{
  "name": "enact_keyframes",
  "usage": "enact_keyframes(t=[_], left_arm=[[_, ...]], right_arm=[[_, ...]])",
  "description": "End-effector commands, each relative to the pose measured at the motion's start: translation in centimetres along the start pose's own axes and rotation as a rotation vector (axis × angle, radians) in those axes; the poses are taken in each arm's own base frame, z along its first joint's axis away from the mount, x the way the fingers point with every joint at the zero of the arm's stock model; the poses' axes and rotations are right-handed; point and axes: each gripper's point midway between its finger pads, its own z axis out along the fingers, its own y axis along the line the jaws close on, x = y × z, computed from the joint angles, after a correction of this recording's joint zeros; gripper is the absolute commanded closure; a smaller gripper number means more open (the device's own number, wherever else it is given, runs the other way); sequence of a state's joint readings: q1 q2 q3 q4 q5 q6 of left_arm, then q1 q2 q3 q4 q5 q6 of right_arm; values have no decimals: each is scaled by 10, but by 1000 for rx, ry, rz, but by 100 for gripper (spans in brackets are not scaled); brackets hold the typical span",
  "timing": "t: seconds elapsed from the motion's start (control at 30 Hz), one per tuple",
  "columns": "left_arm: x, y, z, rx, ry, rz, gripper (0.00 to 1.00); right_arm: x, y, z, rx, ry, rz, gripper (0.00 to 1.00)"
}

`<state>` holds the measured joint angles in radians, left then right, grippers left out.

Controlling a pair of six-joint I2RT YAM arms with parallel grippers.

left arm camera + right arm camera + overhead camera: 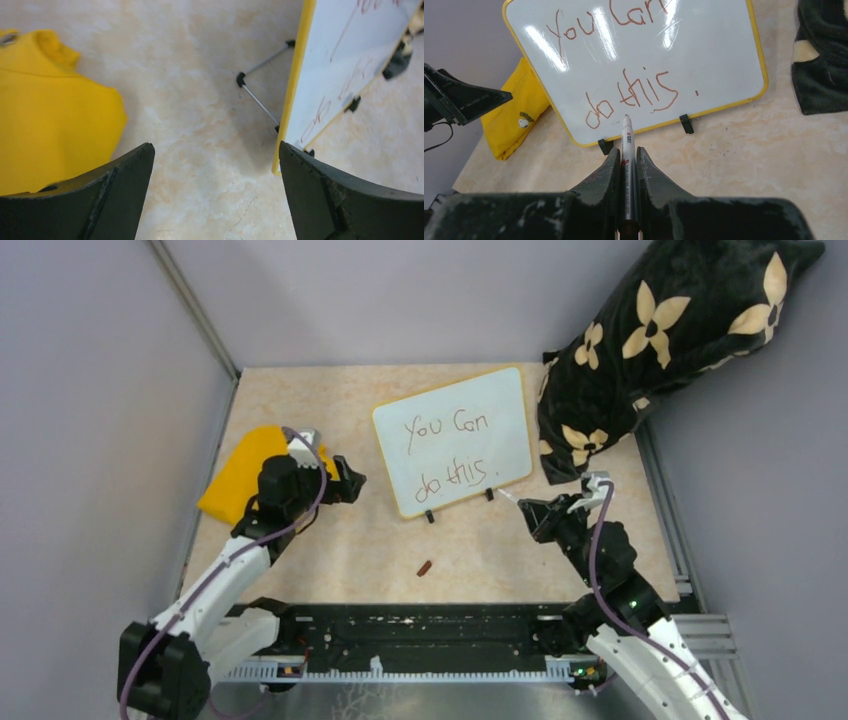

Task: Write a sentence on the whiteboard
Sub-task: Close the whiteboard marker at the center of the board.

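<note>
The whiteboard (505,405) stands propped at the middle of the table, white with a thin yellow rim and two small black feet. On it is the sentence (450,450) in reddish-brown handwriting, "You Can" above "do this". My right gripper (530,510) is shut on a silver marker (627,142) just in front of the board's lower edge. The marker's tip points at the board (724,55) below "do this" (631,95). My left gripper (355,480) hangs open to the left of the board, with only bare table between its jaws (215,147).
A yellow cloth (235,475) lies at the left, under the left arm. A black pillow with cream flowers (660,340) leans in the back right corner. A small reddish-brown cap (425,567) lies in front of the board. A wire stand (257,97) props the board from behind.
</note>
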<state>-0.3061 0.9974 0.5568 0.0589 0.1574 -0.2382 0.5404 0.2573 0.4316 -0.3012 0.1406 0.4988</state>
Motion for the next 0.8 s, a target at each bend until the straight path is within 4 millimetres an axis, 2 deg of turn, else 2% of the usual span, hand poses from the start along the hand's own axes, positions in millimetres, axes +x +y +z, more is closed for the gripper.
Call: enact_keyframes(t=[0.0,0.13,0.3,0.33,0.4,0.43,0.53,0.63,0.7,0.77], left_arm=[[-1,41,-28,-282,-67,-168,1],[-15,59,-49,-414,-206,-332,1],[-27,38,-51,-313,-205,-323,1],[-28,29,-49,-269,-177,-292,1],[-31,-7,-49,-61,-93,-106,1],[-34,-22,-51,15,-72,-75,1],[-47,-50,-62,156,-127,-72,1],[-42,-76,-72,340,-212,-51,1],[-34,-100,-82,501,-200,10,1],[-26,-111,-83,570,-137,10,1]], right_arm=[[-31,15,-12,-42,-73,-2,100],[-35,13,-13,-24,-75,-6,100],[-37,11,-15,4,-62,-4,100],[-36,10,-15,11,-57,-1,100],[-34,8,-16,18,-45,10,100],[-32,8,-17,21,-40,16,100],[-27,6,-17,28,-22,30,100],[-21,4,-15,34,-2,22,100],[-18,3,-12,38,11,8,100],[-14,2,-9,36,28,-9,100]])
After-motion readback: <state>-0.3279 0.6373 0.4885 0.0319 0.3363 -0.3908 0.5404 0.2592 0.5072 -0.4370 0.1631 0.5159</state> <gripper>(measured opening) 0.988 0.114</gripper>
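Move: The marker's loose cap lies on the table about 16 cm right of the empty left hand, 20 cm back and 15 below. From there the whiteboard's middle is some 22 cm right and 8 ahead, the yellow cloth about 23 cm left and 1 ahead. From the right hand, which still grips the open marker, the cap is roughly 21 cm left, 15 back and 21 below, the whiteboard's middle 15 left and 15 ahead. Open left hand swings left 6 cm, then right, backing from the whiteboard and rising about 7 cm. ##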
